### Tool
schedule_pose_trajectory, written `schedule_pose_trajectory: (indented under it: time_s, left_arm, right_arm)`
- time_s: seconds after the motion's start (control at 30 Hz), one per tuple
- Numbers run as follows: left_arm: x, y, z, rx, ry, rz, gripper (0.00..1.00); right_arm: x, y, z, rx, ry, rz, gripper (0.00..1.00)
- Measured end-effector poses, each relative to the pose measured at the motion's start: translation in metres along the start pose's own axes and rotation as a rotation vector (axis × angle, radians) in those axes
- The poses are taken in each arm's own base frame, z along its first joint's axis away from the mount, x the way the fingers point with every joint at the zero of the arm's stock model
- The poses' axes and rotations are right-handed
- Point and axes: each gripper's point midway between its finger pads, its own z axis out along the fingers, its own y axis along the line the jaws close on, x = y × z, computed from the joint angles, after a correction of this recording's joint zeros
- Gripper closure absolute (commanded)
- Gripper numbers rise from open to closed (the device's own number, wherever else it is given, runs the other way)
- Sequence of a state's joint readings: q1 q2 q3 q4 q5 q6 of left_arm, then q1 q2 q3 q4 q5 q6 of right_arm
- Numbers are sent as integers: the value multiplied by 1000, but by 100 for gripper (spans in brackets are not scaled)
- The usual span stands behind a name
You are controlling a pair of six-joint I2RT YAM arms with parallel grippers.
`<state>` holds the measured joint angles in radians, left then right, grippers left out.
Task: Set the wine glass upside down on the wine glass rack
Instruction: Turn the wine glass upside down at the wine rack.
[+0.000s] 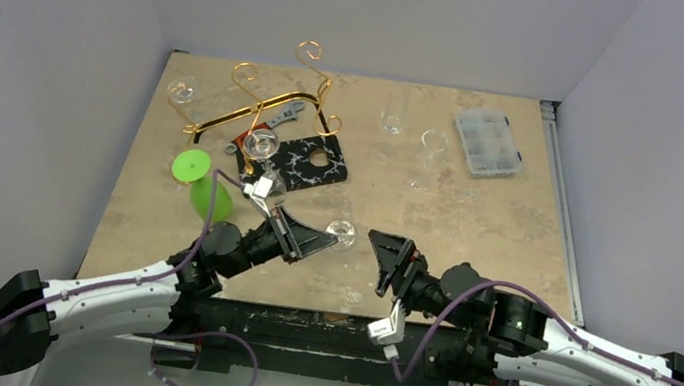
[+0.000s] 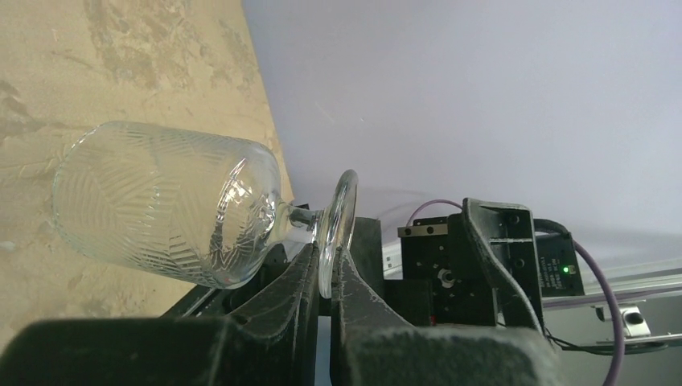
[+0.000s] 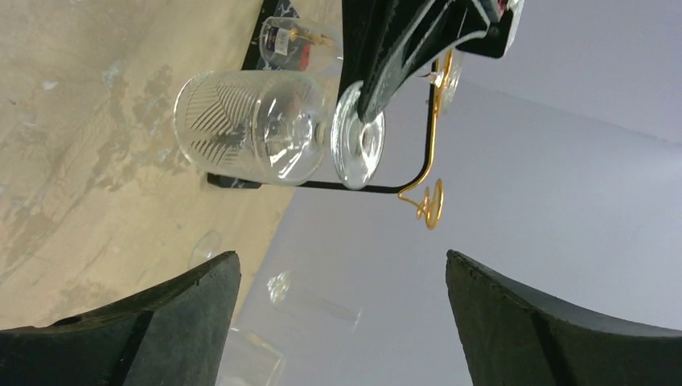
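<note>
My left gripper [image 1: 326,241] is shut on the round foot of a clear, etched wine glass [image 1: 341,232] and holds it upside down near the table's front edge. In the left wrist view the fingers [image 2: 301,281] pinch the foot's rim, and the glass bowl [image 2: 161,201] points down toward the table. My right gripper [image 1: 387,260] is open and empty just right of the glass, facing it. In the right wrist view the glass [image 3: 257,129] lies beyond the spread fingers [image 3: 185,305]. The gold wire rack [image 1: 261,91] stands at the back left, and part of it shows in the right wrist view [image 3: 430,145].
A black white-veined board [image 1: 312,161] lies in front of the rack, with a clear glass [image 1: 261,144] at its left end. A green wine glass [image 1: 203,184] is upside down at the left. Clear glasses [image 1: 393,109] [image 1: 432,150] [image 1: 181,90] and a plastic organizer box [image 1: 488,143] sit at the back.
</note>
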<state>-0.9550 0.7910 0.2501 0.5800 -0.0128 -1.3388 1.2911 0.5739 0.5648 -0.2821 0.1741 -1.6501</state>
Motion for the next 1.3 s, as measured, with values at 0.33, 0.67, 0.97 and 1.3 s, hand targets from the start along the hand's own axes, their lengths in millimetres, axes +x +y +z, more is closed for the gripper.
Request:
schedule_pose_trajectory:
  time_s: [0.33,0.67,0.97,1.3]
  left_arm:
    - [-3,11,-13,-59,31,79,100]
    - [-9,-12,-19,-52,82,183,100]
    - [-17,-51,-31,-4,101,302,100]
    - [-16,-68,-41,11,145,384,100]
  right_arm:
    - [16,3,-18,-74,66,211,1]
    - [87,-8,-22,-41,344,668,1]
    - [122,2,-37,-58,501,1101,1]
    - [153,52,-45,-248,673,1574,5]
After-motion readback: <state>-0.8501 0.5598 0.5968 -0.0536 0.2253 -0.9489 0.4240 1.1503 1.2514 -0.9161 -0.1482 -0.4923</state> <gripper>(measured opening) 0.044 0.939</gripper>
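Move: The left hand already holds the wine glass by its foot, upside down; from it the rack's middle is roughly 33 cm ahead and 20 left, about level, and the empty front-right loop about 30 ahead, 5 left. A clear glass hangs 24 ahead, 17 left, the green glass 15 ahead, 28 left, both slightly lower. From the open right hand, the held glass is 8 cm left, 1 ahead, 8 below, and the rack 34 ahead, 28 left. Keeping its pinch on the foot, the left hand first eases left and dips about 1 cm, then lifts the wine glass some 7 cm net while drawing about 3 cm left and 3 back, rolling about its fingers by some 20 degrees. The already open right hand backs off to the right, then sweeps forward as well, away from the glass, rising slightly before sinking as it rolls over and its fingers tip steeply down over the bare table, staying wide open. ##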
